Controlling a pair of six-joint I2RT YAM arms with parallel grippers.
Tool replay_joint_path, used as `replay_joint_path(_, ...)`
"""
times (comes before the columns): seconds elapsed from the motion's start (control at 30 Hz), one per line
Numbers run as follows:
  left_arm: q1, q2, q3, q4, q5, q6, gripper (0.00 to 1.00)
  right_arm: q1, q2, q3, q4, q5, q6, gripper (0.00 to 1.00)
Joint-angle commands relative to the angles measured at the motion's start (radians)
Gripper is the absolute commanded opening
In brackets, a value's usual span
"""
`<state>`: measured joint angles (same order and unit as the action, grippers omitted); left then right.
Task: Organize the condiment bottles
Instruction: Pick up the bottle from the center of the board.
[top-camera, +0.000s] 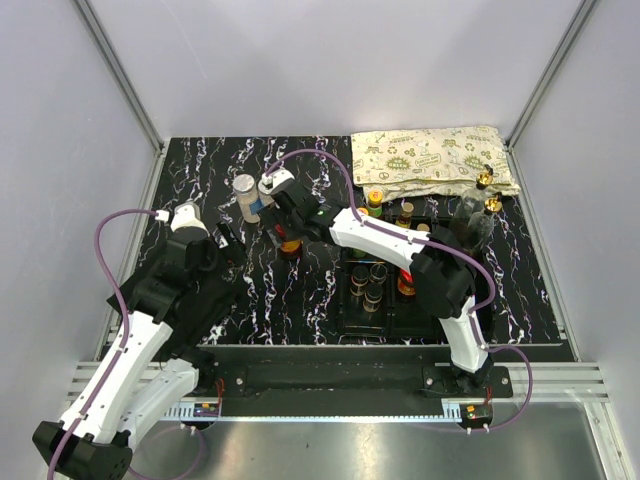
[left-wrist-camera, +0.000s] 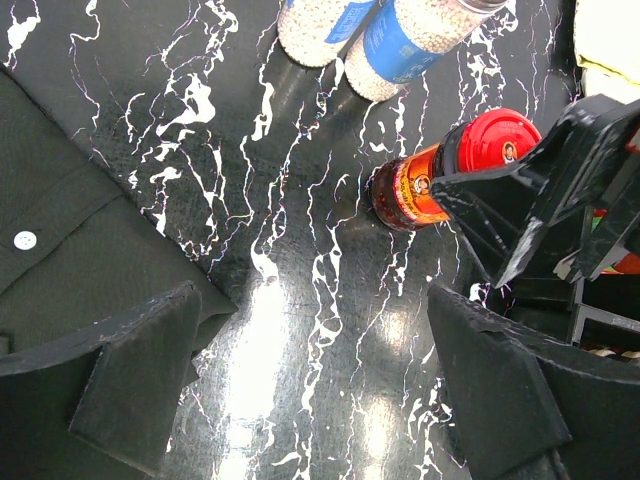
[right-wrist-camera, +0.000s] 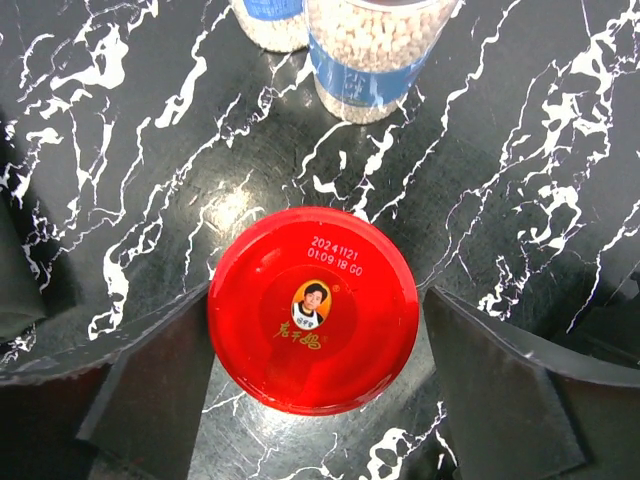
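Observation:
A dark jar with a red lid (right-wrist-camera: 313, 308) stands upright on the black marble table, also seen from the side in the left wrist view (left-wrist-camera: 440, 175). My right gripper (right-wrist-camera: 316, 330) is open and straddles its lid: the left finger (right-wrist-camera: 160, 370) is at the lid's edge, and a thin gap shows at the right finger (right-wrist-camera: 500, 390). Two grey-lidded shakers of white grains (right-wrist-camera: 375, 50) (left-wrist-camera: 320, 25) stand just beyond the jar. My left gripper (left-wrist-camera: 320, 390) hangs open over bare table, to the left of the jar, holding nothing. From above, the jar (top-camera: 290, 247) sits under the right gripper (top-camera: 287, 232).
A black compartment tray (top-camera: 350, 318) at centre right holds several bottles (top-camera: 372, 290). Clear gold-spouted glass bottles (top-camera: 478, 215) stand at its far right corner. A patterned pouch (top-camera: 430, 160) lies at the back right. A dark buttoned cloth (left-wrist-camera: 60, 230) lies left of the left gripper.

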<state>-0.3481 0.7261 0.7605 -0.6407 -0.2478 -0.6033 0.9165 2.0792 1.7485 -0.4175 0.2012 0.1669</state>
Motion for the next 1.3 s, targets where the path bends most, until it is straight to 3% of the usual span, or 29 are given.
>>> replay_joint_path(0.0,0.004,-0.013,0.003,0.029,-0.018,-0.003,0.99,0.005,-0.001,0.051,0.009,0.032,0.006,0.87)
replay_joint_path(0.1,0.003,-0.011,0.003,0.029,-0.016,-0.004,0.99,0.007,-0.001,0.055,0.009,0.027,0.005,0.81)
replay_joint_path(0.2,0.004,-0.013,0.002,0.029,-0.016,-0.003,0.99,0.005,-0.001,0.054,0.008,0.023,0.008,0.63)
replay_joint_path(0.23,0.004,-0.013,0.003,0.029,-0.016,-0.001,0.99,0.005,-0.001,0.054,0.006,0.029,0.011,0.52)
replay_joint_path(0.33,0.004,-0.016,0.003,0.029,-0.016,-0.001,0.99,0.005,-0.019,0.045,0.003,0.052,0.019,0.32)
replay_joint_path(0.37,0.004,-0.014,0.002,0.029,-0.016,-0.003,0.99,0.007,-0.025,0.042,0.002,0.056,0.019,0.19)
replay_joint_path(0.47,0.004,-0.014,0.002,0.029,-0.015,-0.003,0.99,0.007,-0.054,0.034,-0.003,0.063,0.026,0.00)
replay_joint_path(0.83,0.004,-0.016,0.002,0.029,-0.013,-0.001,0.99,0.007,-0.255,-0.018,-0.087,0.061,0.063,0.00)
replay_joint_path(1.27,0.004,-0.014,0.003,0.030,-0.010,0.000,0.99,0.007,-0.690,-0.177,-0.262,0.072,0.126,0.00)
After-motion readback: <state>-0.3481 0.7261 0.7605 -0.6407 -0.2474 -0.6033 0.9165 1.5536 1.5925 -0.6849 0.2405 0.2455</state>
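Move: The red-lidded bottle already stands between the right gripper's open fingers, its middle about 3 cm below them. Of the two blue-label jars, the nearer is some 9 cm ahead and 4 cm left of the right hand, the other 9 cm ahead and 9 cm left. A red sauce bottle in the tray stands level with it, roughly 17 cm right. From the left gripper, the red-lidded bottle is about 11 cm ahead, 14 cm right and 9 cm lower. Close the right gripper's fingers onto the upper part of the red-lidded bottle from both sides and pause there with the grip held. Then carry the bottle right and back, low at first and then climbing ever faster, some 14 cm up, 10 cm right and 7 cm back, away from the blue-label jars and towards the tray. Keep the wrist's tilt nearly unchanged. ##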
